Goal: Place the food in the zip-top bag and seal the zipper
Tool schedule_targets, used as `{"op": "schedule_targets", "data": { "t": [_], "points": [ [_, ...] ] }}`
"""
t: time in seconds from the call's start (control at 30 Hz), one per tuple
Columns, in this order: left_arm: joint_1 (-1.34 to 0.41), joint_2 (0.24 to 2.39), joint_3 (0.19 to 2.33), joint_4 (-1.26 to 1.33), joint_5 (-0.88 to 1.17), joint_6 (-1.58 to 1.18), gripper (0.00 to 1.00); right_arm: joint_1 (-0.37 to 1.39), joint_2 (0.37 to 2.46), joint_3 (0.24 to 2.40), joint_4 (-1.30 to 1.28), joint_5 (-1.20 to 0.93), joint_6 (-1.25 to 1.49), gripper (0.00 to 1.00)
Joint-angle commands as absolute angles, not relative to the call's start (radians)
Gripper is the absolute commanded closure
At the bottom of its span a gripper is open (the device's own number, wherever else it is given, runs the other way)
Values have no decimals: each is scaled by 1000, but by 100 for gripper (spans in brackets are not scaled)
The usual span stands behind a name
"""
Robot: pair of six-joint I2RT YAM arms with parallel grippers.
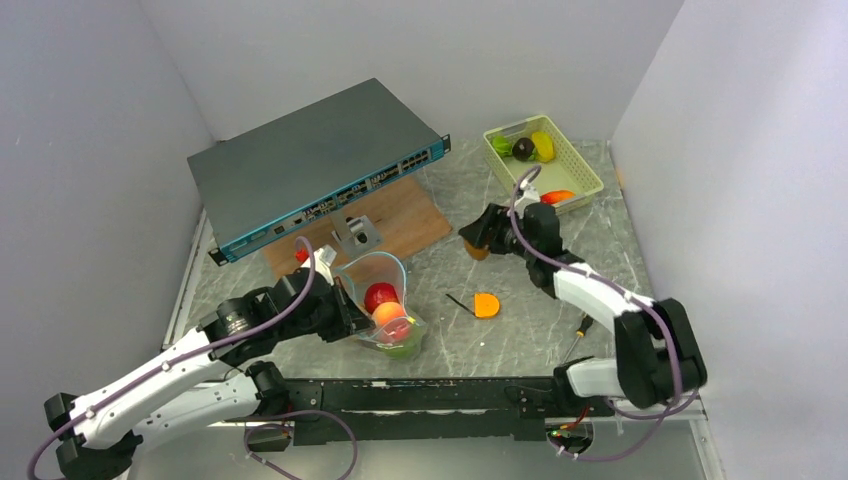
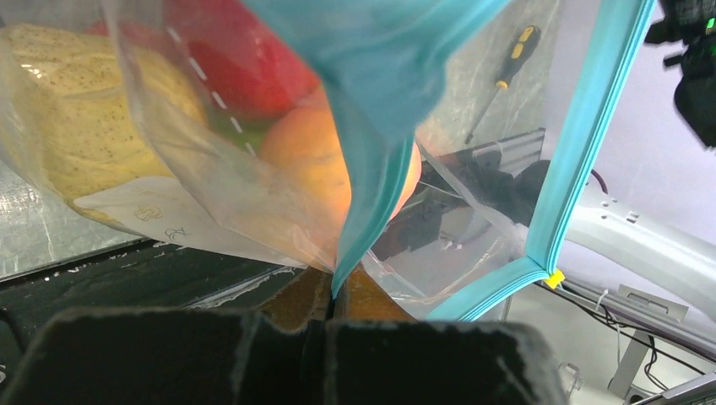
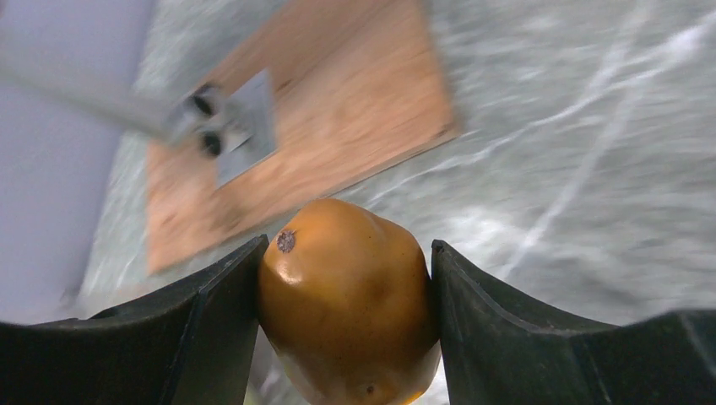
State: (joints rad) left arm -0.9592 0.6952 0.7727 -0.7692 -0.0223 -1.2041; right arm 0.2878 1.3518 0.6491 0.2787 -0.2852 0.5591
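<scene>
The zip-top bag [image 1: 392,272] stands open at the table's front left, with a red apple [image 1: 380,296], a peach [image 1: 390,318] and a green piece [image 1: 401,349] inside. My left gripper [image 1: 346,306] is shut on the bag's teal zipper [image 2: 371,194] strip. In the left wrist view the left gripper [image 2: 338,295] pinches that strip, and a lemon [image 2: 84,110], apple [image 2: 245,59] and peach [image 2: 312,160] show through the plastic. My right gripper [image 1: 478,238] hangs over mid-table, shut on an orange-brown fruit [image 3: 346,304], held between both fingers of the gripper [image 3: 348,246].
An orange tape measure [image 1: 486,305] lies on the table beside the bag. A screwdriver [image 1: 578,335] lies at front right. A pale green basket [image 1: 585,170] with more food stands at back right. A network switch [image 1: 320,165] and a wooden board [image 1: 400,215] with a metal bracket [image 1: 357,233] fill the back left.
</scene>
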Motion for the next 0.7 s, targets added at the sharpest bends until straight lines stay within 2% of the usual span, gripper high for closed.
{"op": "schedule_targets", "data": {
  "t": [0.0,0.2,0.33,0.57,0.67],
  "points": [
    [-963,659,782,-734,-23,-1201,100,416,1145,576,459,-366,586,100],
    [-963,622,764,-748,-45,-1220,100,560,975,577,416,-367,567,100],
    [-963,610,759,-750,-51,-1222,100,616,947,633,441,-464,569,100],
    [-963,628,769,-758,-52,-1223,100,814,1001,799,380,-470,411,100],
    [-963,631,770,-758,-50,-1224,100,901,1041,863,361,-436,347,95]
  ]
}}
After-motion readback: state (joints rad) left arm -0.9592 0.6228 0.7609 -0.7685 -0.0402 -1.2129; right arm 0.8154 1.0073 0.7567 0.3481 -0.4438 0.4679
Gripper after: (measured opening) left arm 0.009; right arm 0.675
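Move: The right hand holds the brown fruit; the zip-top bag lies about 16 cm back and 17 cm to its left, its middle some 5 cm lower. The orange tape measure is about 4 cm back and 2 cm right, 12 cm below; the wooden board is roughly 11 cm ahead and 28 cm left, also 12 cm down. From the left hand, still pinching the rim, the bag's middle is about 6 cm ahead, 4 cm right, 10 cm below. Up, back and to the left in one quick sweep of some 30 cm, the right hand carries the still-gripped brown fruit from the open table towards the bag's mouth, swinging counter-clockwise and tipping its fingers up, about 50 degrees in all. The left hand keeps the bag's rim pinched and rises about a centimetre. ##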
